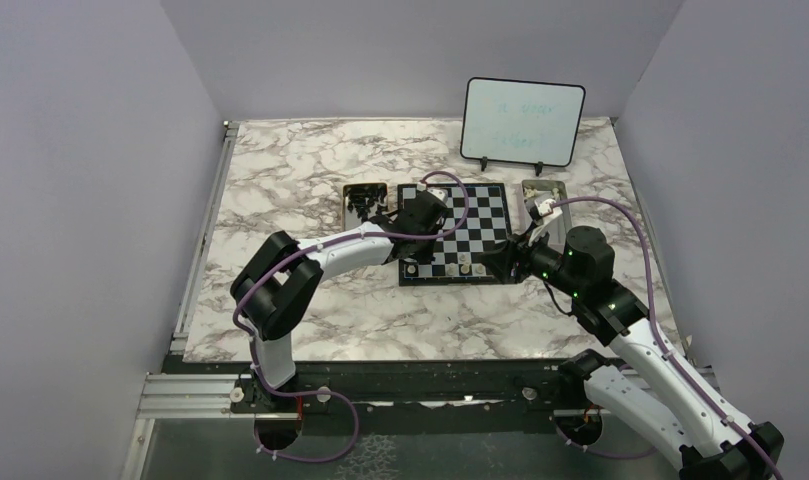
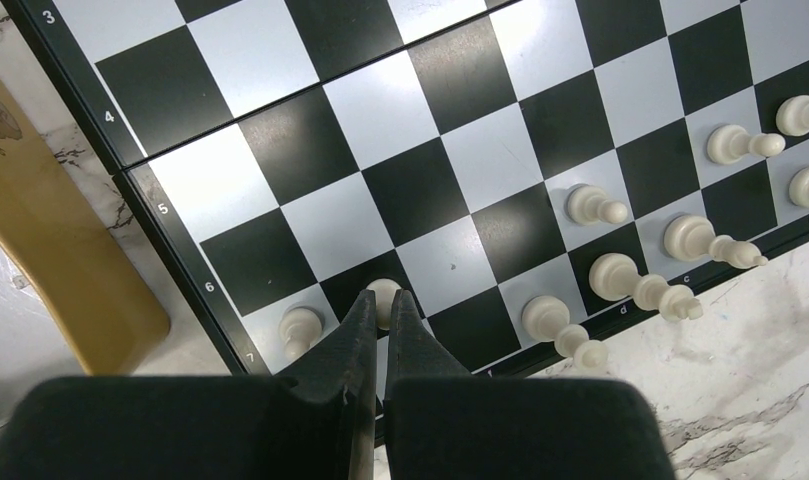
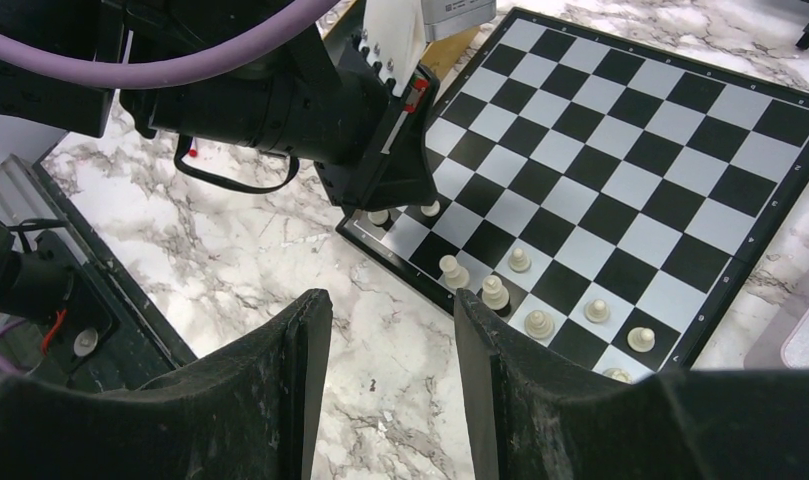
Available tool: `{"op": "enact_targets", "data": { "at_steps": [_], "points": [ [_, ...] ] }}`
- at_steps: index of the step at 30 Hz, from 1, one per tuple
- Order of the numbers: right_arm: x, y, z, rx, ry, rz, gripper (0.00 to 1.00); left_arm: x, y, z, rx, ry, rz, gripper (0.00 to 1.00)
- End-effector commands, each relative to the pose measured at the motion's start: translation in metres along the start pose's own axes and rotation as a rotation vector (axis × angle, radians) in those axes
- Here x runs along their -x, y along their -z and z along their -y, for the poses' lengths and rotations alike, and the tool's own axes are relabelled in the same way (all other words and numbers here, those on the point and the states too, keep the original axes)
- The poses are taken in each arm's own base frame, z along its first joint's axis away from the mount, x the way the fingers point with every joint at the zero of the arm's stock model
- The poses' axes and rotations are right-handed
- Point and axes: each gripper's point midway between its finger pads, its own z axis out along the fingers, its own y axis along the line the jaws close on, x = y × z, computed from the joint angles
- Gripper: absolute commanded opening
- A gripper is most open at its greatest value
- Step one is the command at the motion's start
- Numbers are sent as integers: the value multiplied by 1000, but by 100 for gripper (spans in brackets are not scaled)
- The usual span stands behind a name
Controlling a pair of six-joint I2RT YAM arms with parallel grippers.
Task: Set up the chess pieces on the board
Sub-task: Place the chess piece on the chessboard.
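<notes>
The black-and-white board lies mid-table. My left gripper reaches over its near-left corner. In the left wrist view this gripper is shut on a small cream-white pawn over a dark square near the board edge. Another pawn stands just left of it. Several more white chess pieces stand along the same edge rows to the right. My right gripper is open with nothing between its fingers. It hangs above the marble beside the board, close to the white pieces.
A small tray with dark pieces sits left of the board, and another tray sits to its right. An upright whiteboard stands behind. Walls close in the table on three sides. The two arms are near each other at the board's near edge.
</notes>
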Motion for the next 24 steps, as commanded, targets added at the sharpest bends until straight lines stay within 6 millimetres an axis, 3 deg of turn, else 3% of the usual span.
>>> {"op": "enact_targets", "data": {
  "at_steps": [1,10,18,24],
  "points": [
    [-9,1,7,-31,6,-25,53,-3,-1,-9,51,-23,-22,2],
    [-11,-1,8,-34,5,-31,53,-6,-3,-7,45,-31,-47,3],
    [-10,-2,9,-39,-1,-27,54,1,-1,-3,30,-27,-44,30],
    [-2,-4,15,-95,-72,7,54,29,15,7,-44,14,6,34]
  ]
}}
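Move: The white pawn pinched in the left hand is already down on its dark square, its middle about 1 cm below the hand point. Another white pawn stands level with it, about 3 cm to the left. The corner piece is 3 cm left and 3 cm nearer the base. On the right, the nearest back-row piece is roughly 6 cm right and 3 cm back. From the right hand, the held pawn lies some 8 cm ahead, 14 cm left and 16 cm below. The pawn is let go where it stands: the left hand first stays put with its fingers shut on the pawn's head, then opens them to about a third, so that both tips come free on either side of it. While opening, the hand dips and drifts left by roughly half a centimetre and tilts only a few degrees. ##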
